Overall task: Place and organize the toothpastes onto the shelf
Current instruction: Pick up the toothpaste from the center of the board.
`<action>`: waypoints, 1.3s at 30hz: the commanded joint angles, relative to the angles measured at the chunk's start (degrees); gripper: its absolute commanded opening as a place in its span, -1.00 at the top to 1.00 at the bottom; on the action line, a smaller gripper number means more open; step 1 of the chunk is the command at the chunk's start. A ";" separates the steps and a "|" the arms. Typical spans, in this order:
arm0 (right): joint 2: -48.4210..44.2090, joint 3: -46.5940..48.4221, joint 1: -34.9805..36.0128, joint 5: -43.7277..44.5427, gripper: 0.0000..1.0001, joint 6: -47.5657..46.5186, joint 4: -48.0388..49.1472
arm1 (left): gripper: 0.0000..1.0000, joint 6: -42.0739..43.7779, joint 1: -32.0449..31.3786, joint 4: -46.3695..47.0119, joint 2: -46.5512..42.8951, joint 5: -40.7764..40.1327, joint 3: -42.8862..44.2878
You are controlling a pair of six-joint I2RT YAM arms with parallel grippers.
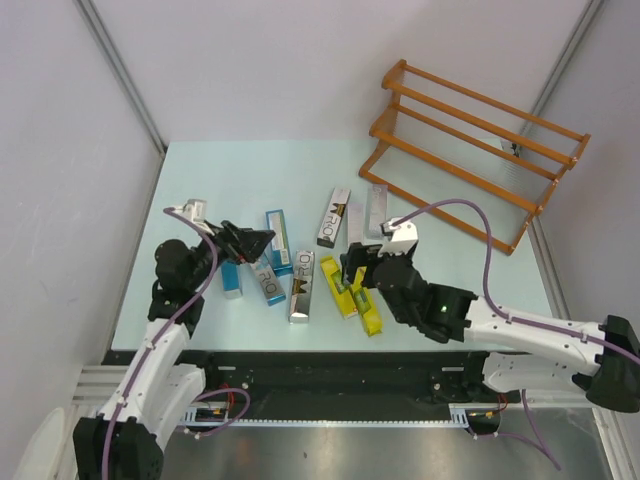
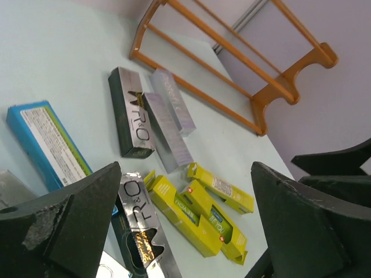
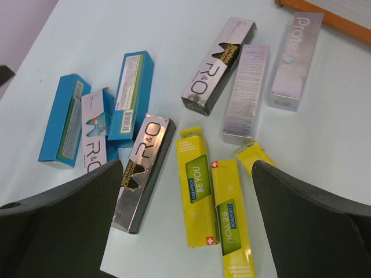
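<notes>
The toothpastes lie flat in a loose cluster mid-table. Among them are a blue carton (image 1: pixel 279 240), a silver one (image 1: pixel 301 285), yellow ones (image 1: pixel 338 290) and silver-grey ones (image 1: pixel 375 208). The empty orange-brown shelf (image 1: pixel 470 150) stands at the far right corner. My left gripper (image 1: pixel 252 243) hovers open over the cluster's left side; its view shows yellow cartons (image 2: pixel 179 214) and a silver carton (image 2: pixel 139 226) below the fingers (image 2: pixel 69 220). My right gripper (image 1: pixel 352 268) hangs open above the yellow cartons (image 3: pixel 196 185), holding nothing.
The pale table (image 1: pixel 250 170) ends close behind the shelf (image 2: pixel 232 63) and at the right. Grey walls enclose the left and back. A purple cable (image 1: pixel 470 215) arcs from the right wrist over the table's right part. The black base rail (image 1: pixel 330 365) runs along the near edge.
</notes>
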 commanded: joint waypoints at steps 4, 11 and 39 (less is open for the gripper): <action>-5.24 2.58 -3.37 1.49 -1.00 3.11 -3.98 | -0.99 -4.30 0.08 -3.59 3.21 -3.22 3.17; -1.29 2.58 -6.27 -6.60 -0.99 2.14 0.86 | -0.99 6.74 -11.93 -26.71 12.88 -16.01 15.90; -1.11 2.58 -11.98 -16.45 -0.99 4.08 -1.07 | -0.42 4.83 -39.38 -32.09 43.55 -41.54 17.76</action>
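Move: The black R&O toothpaste in the board's center lies about 23 cm below the left hand, some 8 cm to its right and 4 cm back. On the board too, the long blue box is roughly 9 cm farther out and 5 cm left of it, the blue-white box about 7 cm to its left and 1 cm farther out, and the nearer yellow box 7 cm to its right, level with it. From the right hand, the black toothpaste is some 11 cm left, 1 cm ahead and 22 cm below. Left hand swoops some 22 cm down and rightward to straddle the black toothpaste, fingers tipping down, narrowing slightly. ##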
